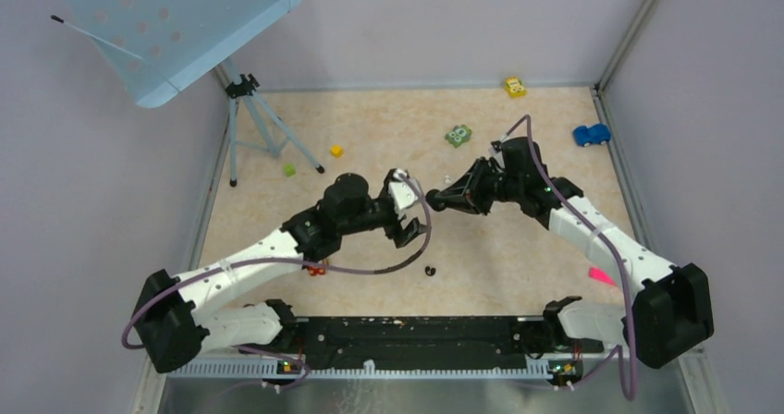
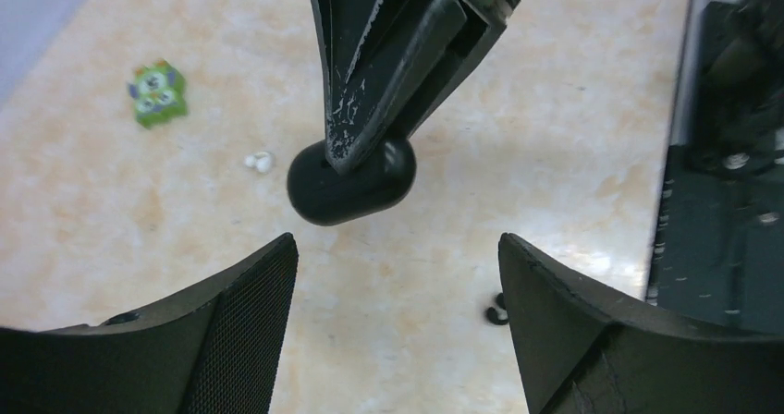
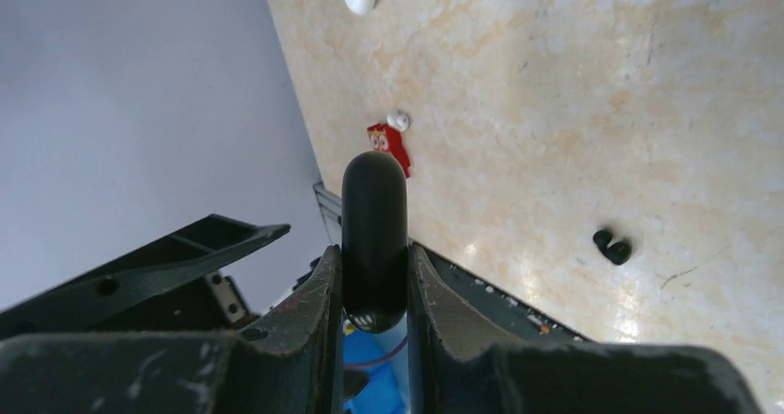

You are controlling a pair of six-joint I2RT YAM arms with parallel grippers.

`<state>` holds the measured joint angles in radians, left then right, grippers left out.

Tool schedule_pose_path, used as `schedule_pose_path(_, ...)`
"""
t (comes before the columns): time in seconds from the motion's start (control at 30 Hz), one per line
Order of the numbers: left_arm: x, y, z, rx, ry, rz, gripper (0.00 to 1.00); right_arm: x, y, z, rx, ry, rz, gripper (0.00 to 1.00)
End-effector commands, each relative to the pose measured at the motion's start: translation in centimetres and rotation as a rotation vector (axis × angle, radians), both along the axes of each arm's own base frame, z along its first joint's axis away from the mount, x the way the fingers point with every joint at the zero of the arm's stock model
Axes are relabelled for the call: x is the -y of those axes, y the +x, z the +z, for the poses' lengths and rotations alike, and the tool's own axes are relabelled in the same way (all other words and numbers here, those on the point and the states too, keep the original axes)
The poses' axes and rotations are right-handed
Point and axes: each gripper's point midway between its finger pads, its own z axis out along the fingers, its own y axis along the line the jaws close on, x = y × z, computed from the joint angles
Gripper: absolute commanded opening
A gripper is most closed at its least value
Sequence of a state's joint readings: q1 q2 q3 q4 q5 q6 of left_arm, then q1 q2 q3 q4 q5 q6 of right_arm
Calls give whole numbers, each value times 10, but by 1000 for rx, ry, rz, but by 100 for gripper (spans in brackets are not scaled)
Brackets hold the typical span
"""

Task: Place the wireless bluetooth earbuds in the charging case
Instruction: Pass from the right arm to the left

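My right gripper (image 3: 374,266) is shut on the black oval charging case (image 3: 373,220), held in the air above the table's middle (image 1: 431,198). Facing it, my left gripper (image 2: 398,243) stands open with nothing between its fingers, and the case (image 2: 351,188) hangs just beyond its fingertips. In the top view the left gripper (image 1: 411,213) sits right beside the right gripper (image 1: 436,199). A black earbud (image 1: 430,270) lies on the table below them (image 2: 496,310) (image 3: 612,246). One white earbud (image 2: 260,162) rests near a green toy (image 2: 157,91). Another white earbud (image 3: 398,119) touches a red toy figure (image 3: 390,146).
A tripod (image 1: 254,123) stands at the back left, with a green cube (image 1: 289,169) and a yellow cube (image 1: 336,151) near it. A yellow toy car (image 1: 515,87), a blue car (image 1: 591,135) and a pink piece (image 1: 601,275) lie to the right. The black base rail (image 1: 416,335) runs along the near edge.
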<state>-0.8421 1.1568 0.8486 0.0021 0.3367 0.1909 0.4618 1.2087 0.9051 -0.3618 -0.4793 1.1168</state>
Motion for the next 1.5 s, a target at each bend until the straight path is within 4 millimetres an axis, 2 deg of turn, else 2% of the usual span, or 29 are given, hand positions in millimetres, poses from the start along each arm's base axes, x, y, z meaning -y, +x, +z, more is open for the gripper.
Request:
schedule_pose_path(0.0, -13, 16, 32, 418, -42, 44, 83, -13, -16, 18, -109, 175, 38, 0)
schedule_pose_path(0.1, -13, 17, 29, 474, 0, 48, 82, -19, -21, 21, -152, 273, 62, 0)
schedule_pose_path(0.37, -5, 21, 27, 704, 123, 125, 78, -22, -19, 26, -156, 322, 59, 0)
schedule_pose_path(0.63, 8, 14, 14, 664, 133, 67, 74, -23, -19, 32, -159, 369, 50, 0)
schedule_pose_path(0.77, 7, 18, 13, 643, 136, 97, 67, -23, -20, 30, -162, 369, 50, 0)
schedule_pose_path(0.93, 9, 19, 8, 627, 166, 81, 52, -23, -21, 25, -169, 379, 48, 0)
schedule_pose_path(1.03, 8, 19, 1, 617, 187, 78, 51, -23, -22, 24, -166, 381, 49, 0)
schedule_pose_path(1.13, 8, 17, 4, 610, 165, 77, 49, -23, -21, 24, -164, 381, 48, 0)
schedule_pose_path(1.3, 7, 17, 1, 615, 179, 75, 36, -23, -22, 22, -165, 389, 45, 0)
schedule_pose_path(1.47, 7, 16, 3, 605, 170, 74, 12, -24, -23, 21, -167, 438, 51, 1)
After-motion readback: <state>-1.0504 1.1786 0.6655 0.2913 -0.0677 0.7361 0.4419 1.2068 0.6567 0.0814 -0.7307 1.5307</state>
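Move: The black charging case, already in the right hand's fingers, sits about 3 cm ahead of the open left hand, 4 cm to its right and 3 cm lower; from the right hand it is some 1 cm ahead, 1 cm left and 1 cm below. On the table about 22 cm below the left hand, a white earbud lies 14 cm ahead and 6 cm right, a black earbud 8 cm back and 2 cm right. The black case is carried about 2 cm back and 2 cm left by the right hand, which keeps its grip and tilts its fingers up some 20 degrees. Meanwhile the left hand dips, rolls roughly 35 degrees so its forward side rises, eases slightly forward and down, then holds nearly still while its fingers close on the case's free end and pinch it. ##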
